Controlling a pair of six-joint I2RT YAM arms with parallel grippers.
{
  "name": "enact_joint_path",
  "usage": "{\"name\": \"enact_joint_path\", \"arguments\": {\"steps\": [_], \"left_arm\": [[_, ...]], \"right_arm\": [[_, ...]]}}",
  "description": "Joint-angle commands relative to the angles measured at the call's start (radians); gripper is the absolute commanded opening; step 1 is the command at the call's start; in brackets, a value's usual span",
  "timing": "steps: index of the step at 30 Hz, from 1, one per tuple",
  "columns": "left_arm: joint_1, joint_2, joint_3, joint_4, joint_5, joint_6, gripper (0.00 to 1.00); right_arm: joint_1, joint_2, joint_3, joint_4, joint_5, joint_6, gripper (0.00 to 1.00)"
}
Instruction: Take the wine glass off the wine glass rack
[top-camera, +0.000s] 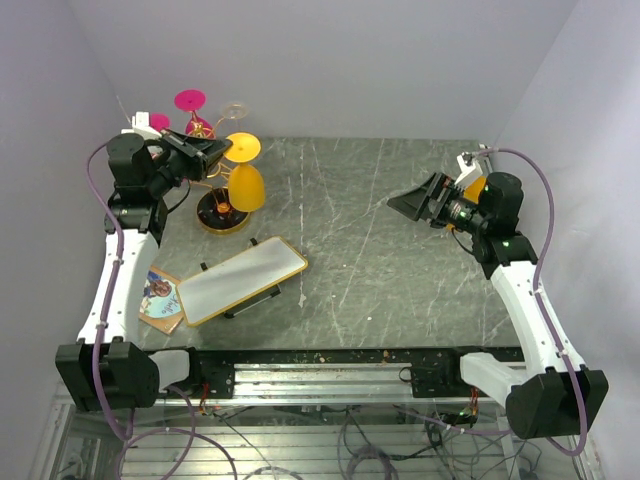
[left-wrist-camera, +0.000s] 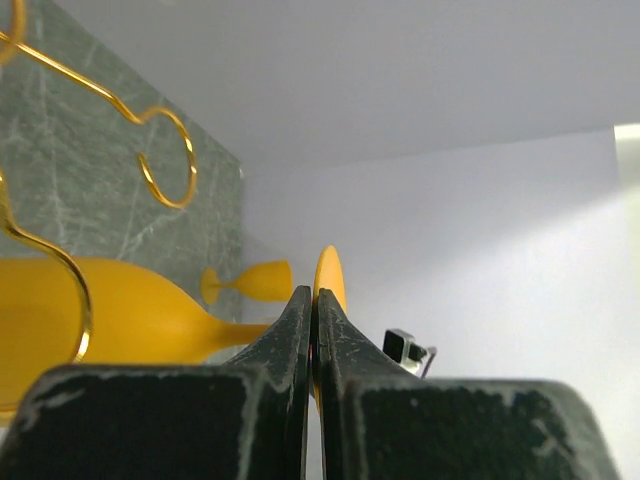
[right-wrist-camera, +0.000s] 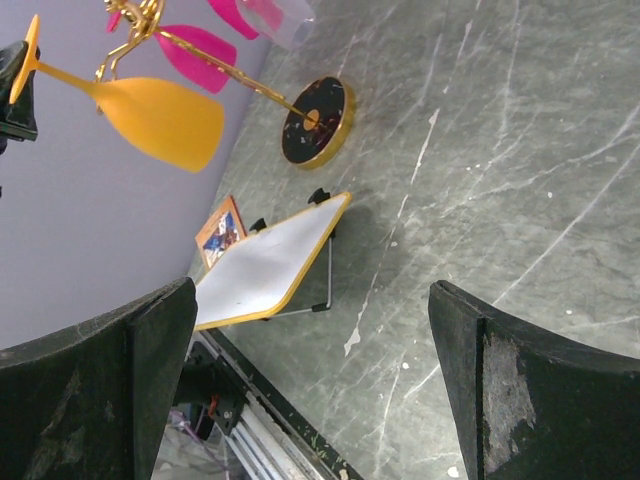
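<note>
A yellow wine glass (top-camera: 247, 187) hangs upside down beside the gold wine glass rack (top-camera: 205, 128), which stands on a round black base (top-camera: 222, 212) at the back left. My left gripper (top-camera: 228, 150) is shut on the rim of the glass's foot (top-camera: 243, 147). In the left wrist view the left gripper (left-wrist-camera: 314, 292) pinches the thin yellow foot (left-wrist-camera: 329, 270). The bowl (left-wrist-camera: 130, 315) lies behind a gold wire loop (left-wrist-camera: 168, 160). The right wrist view shows the glass (right-wrist-camera: 160, 118) tilted by the rack's base (right-wrist-camera: 318, 120). My right gripper (right-wrist-camera: 315, 390) is open over bare table.
Pink glasses (top-camera: 189, 100) and a clear one (top-camera: 234, 108) hang on the rack. A yellow-edged whiteboard (top-camera: 240, 280) and a picture card (top-camera: 160, 297) lie front left. A second yellow glass (left-wrist-camera: 250, 280) shows far off, near the right arm.
</note>
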Motion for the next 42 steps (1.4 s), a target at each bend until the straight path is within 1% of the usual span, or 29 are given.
{"name": "enact_joint_path", "arguments": {"steps": [1, 3, 5, 8, 10, 12, 14, 16, 18, 21, 24, 26, 28, 32, 37, 40, 42], "left_arm": [[-0.006, -0.058, -0.032, 0.145, 0.155, -0.052, 0.07], [-0.022, -0.078, -0.046, 0.188, 0.191, -0.062, 0.07], [-0.047, -0.099, -0.057, 0.226, 0.198, -0.066, 0.07], [-0.146, -0.134, -0.071, 0.255, 0.177, -0.057, 0.07], [-0.196, -0.148, -0.096, 0.328, 0.163, -0.092, 0.07], [-0.258, -0.168, -0.145, 0.504, 0.126, -0.157, 0.07], [-0.347, -0.178, -0.186, 0.641, 0.066, -0.209, 0.07], [-0.393, -0.176, -0.211, 0.765, 0.039, -0.253, 0.07], [-0.415, -0.166, -0.242, 0.892, 0.018, -0.314, 0.07], [-0.448, -0.144, -0.297, 1.098, -0.031, -0.432, 0.07], [-0.472, -0.125, -0.346, 1.271, -0.074, -0.505, 0.07], [-0.482, -0.111, -0.37, 1.348, -0.094, -0.544, 0.07], [-0.494, -0.098, -0.389, 1.415, -0.11, -0.573, 0.07], [-0.508, -0.069, -0.41, 1.536, -0.143, -0.612, 0.07], [-0.53, -0.063, -0.421, 1.535, -0.154, -0.595, 0.07], [-0.552, -0.056, -0.42, 1.549, -0.158, -0.583, 0.07], [-0.562, -0.044, -0.413, 1.558, -0.158, -0.579, 0.07]], "right_arm": [[0.004, -0.034, -0.036, 0.125, -0.083, 0.025, 1.0], [0.004, -0.029, -0.041, 0.157, -0.133, 0.03, 1.0], [0.004, -0.025, -0.046, 0.181, -0.173, 0.031, 1.0], [0.004, -0.028, -0.077, 0.258, -0.222, 0.069, 1.0], [0.007, -0.033, -0.103, 0.333, -0.254, 0.121, 1.0], [0.012, -0.04, -0.13, 0.422, -0.282, 0.18, 1.0], [0.032, -0.043, -0.148, 0.516, -0.301, 0.239, 1.0], [0.057, -0.043, -0.165, 0.599, -0.309, 0.292, 1.0], [0.087, -0.044, -0.181, 0.703, -0.311, 0.361, 1.0], [0.149, -0.043, -0.211, 0.915, -0.287, 0.5, 1.0], [0.194, -0.036, -0.22, 1.032, -0.236, 0.583, 1.0], [0.21, -0.023, -0.222, 1.1, -0.215, 0.626, 1.0], [0.224, -0.001, -0.22, 1.179, -0.204, 0.681, 0.99], [0.254, 0.055, -0.203, 1.352, -0.208, 0.797, 0.93], [0.28, 0.113, -0.18, 1.642, -0.169, 1.001, 0.86], [0.287, 0.147, -0.149, 1.781, -0.132, 1.121, 0.78], [0.298, 0.156, -0.131, 1.828, -0.109, 1.164, 0.72]]}}
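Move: Held by its foot in my left fingers, the orange wine glass hangs bowl-down. My open right hand, where it is going, lies some 45 cm to the right, 9 cm back and 10 cm lower. From my left hand the rack's middle stands about 5 cm ahead, 6 cm left and 20 cm down; its clear glass is 12 cm ahead, 2 cm right, 11 cm down. The orange glass's middle is roughly 40 cm left and 6 cm ahead of my right hand, about level. Keeping the foot pinched, I draw my left hand back about 20 cm, with some 12 cm each of right and up, away from the rack, rolling its left side down and swinging the fingertips up and clockwise so the bowl swings towards my right hand. My right hand rises about 15 cm, going back and left too, rolls and turns counter-clockwise to face the bowl, then starts closing its fingers around the rim end. ##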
